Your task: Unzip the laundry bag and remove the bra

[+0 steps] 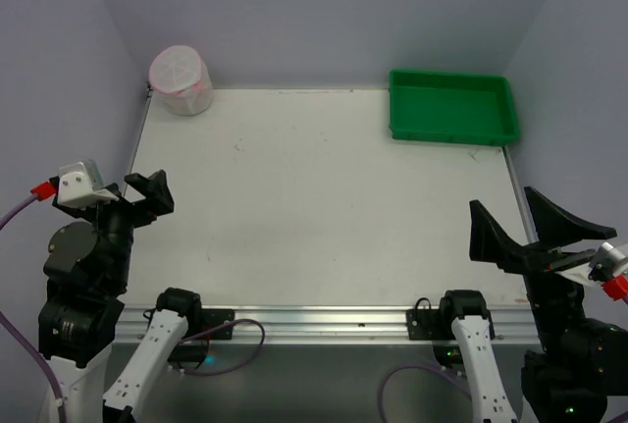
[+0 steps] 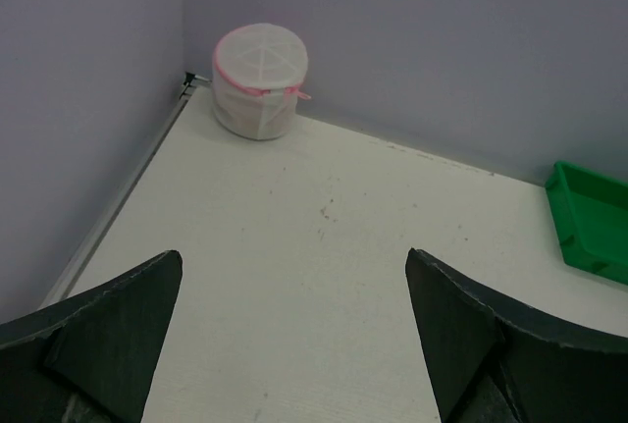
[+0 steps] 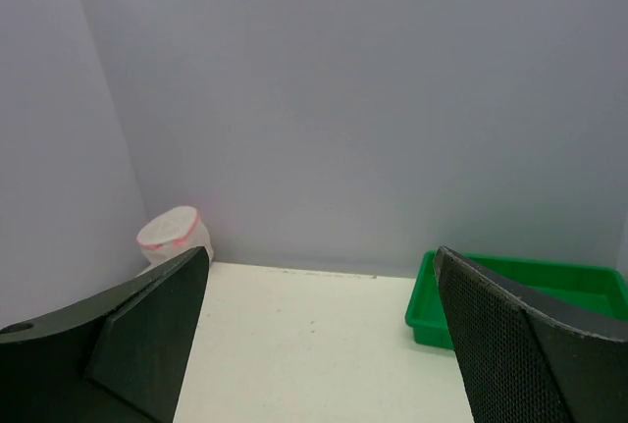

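Observation:
The laundry bag (image 1: 181, 79) is a small white mesh drum with pink zipper trim, standing upright in the far left corner of the table. It also shows in the left wrist view (image 2: 260, 81) and in the right wrist view (image 3: 175, 234). The bra is hidden; I cannot see it through the mesh. My left gripper (image 1: 150, 195) is open and empty at the near left edge, far from the bag. My right gripper (image 1: 515, 222) is open and empty at the near right. Its fingers (image 3: 520, 335) frame the table ahead.
A green tray (image 1: 451, 107) stands at the far right corner, also in the left wrist view (image 2: 592, 219) and the right wrist view (image 3: 517, 295). Purple walls enclose the table on three sides. A metal rail runs along the near edge.

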Controlling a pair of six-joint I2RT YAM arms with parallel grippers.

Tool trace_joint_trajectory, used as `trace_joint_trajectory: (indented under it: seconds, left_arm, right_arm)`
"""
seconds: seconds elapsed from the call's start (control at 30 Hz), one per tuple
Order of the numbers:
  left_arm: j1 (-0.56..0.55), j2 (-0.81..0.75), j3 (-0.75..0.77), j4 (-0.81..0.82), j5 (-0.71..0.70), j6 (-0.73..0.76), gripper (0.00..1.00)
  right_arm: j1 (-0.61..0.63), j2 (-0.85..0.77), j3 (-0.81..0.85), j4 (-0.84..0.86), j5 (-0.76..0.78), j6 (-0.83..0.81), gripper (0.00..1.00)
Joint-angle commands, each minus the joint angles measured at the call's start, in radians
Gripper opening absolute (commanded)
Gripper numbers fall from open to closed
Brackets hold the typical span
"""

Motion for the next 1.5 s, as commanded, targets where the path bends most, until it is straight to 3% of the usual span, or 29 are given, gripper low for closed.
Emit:
trace_joint_trajectory:
  seconds: [0.0,0.17,0.33,0.47,0.6,0.73,0.83,0.9,1.17,1.47]
  left_arm:
    - [0.004,0.004,-0.011,0.026,0.017,0.009,1.00]
    - [0.004,0.041,-0.045,0.050,0.028,0.002,1.00]
    - [0.004,0.193,-0.074,0.128,0.074,-0.007,1.00]
    - [0.006,0.383,-0.080,0.272,0.093,-0.051,1.00]
    - [0.044,0.597,-0.094,0.551,0.004,-0.143,1.00]
    - [0.211,0.785,-0.059,0.739,0.088,-0.267,1.00]
    - [0.271,0.928,-0.036,0.916,0.080,-0.304,1.00]
    - [0.296,1.038,-0.005,1.019,0.102,-0.338,1.00]
    - [0.412,1.433,0.228,1.131,0.241,-0.442,1.00]
    - [0.446,1.728,0.458,1.191,0.261,-0.461,1.00]
  right_arm:
    - [0.005,0.003,0.004,0.015,-0.022,-0.009,0.99]
    - [0.005,0.005,-0.029,0.029,-0.045,0.031,0.99]
    - [0.042,0.044,-0.073,0.027,-0.025,0.072,0.99]
    - [0.073,0.095,-0.122,0.046,-0.065,0.110,0.99]
    - [0.096,0.126,-0.173,0.041,-0.061,0.111,0.99]
    - [0.145,0.143,-0.237,0.046,-0.056,0.103,0.99]
    - [0.165,0.155,-0.280,0.061,-0.082,0.097,0.99]
    - [0.171,0.164,-0.291,0.075,-0.093,0.095,0.99]
    - [0.176,0.238,-0.338,0.149,-0.205,0.120,0.99]
    - [0.176,0.334,-0.371,0.213,-0.232,0.127,0.99]
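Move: The laundry bag stands in the table's far left corner, about 50 cm ahead of the left hand, some 9 cm to its left and roughly 30 cm lower. The green bin lies level with the bag in depth, about 67 cm to the right of it and slightly lower. From the right hand, the bag is around 57 cm ahead, 57 cm to the left and 40 cm below. The laundry bag is closed in on by the left hand, which sweeps about 44 cm forward, sinking some 22 cm and, after a small swing right, bearing left; its open fingers come close to the bag as the wrist rolls left side down about 25 degrees and turns slightly counter-clockwise. The right hand sinks 16 cm, reaches forward and left over the open table, tipping down and turning left, fingers open. ##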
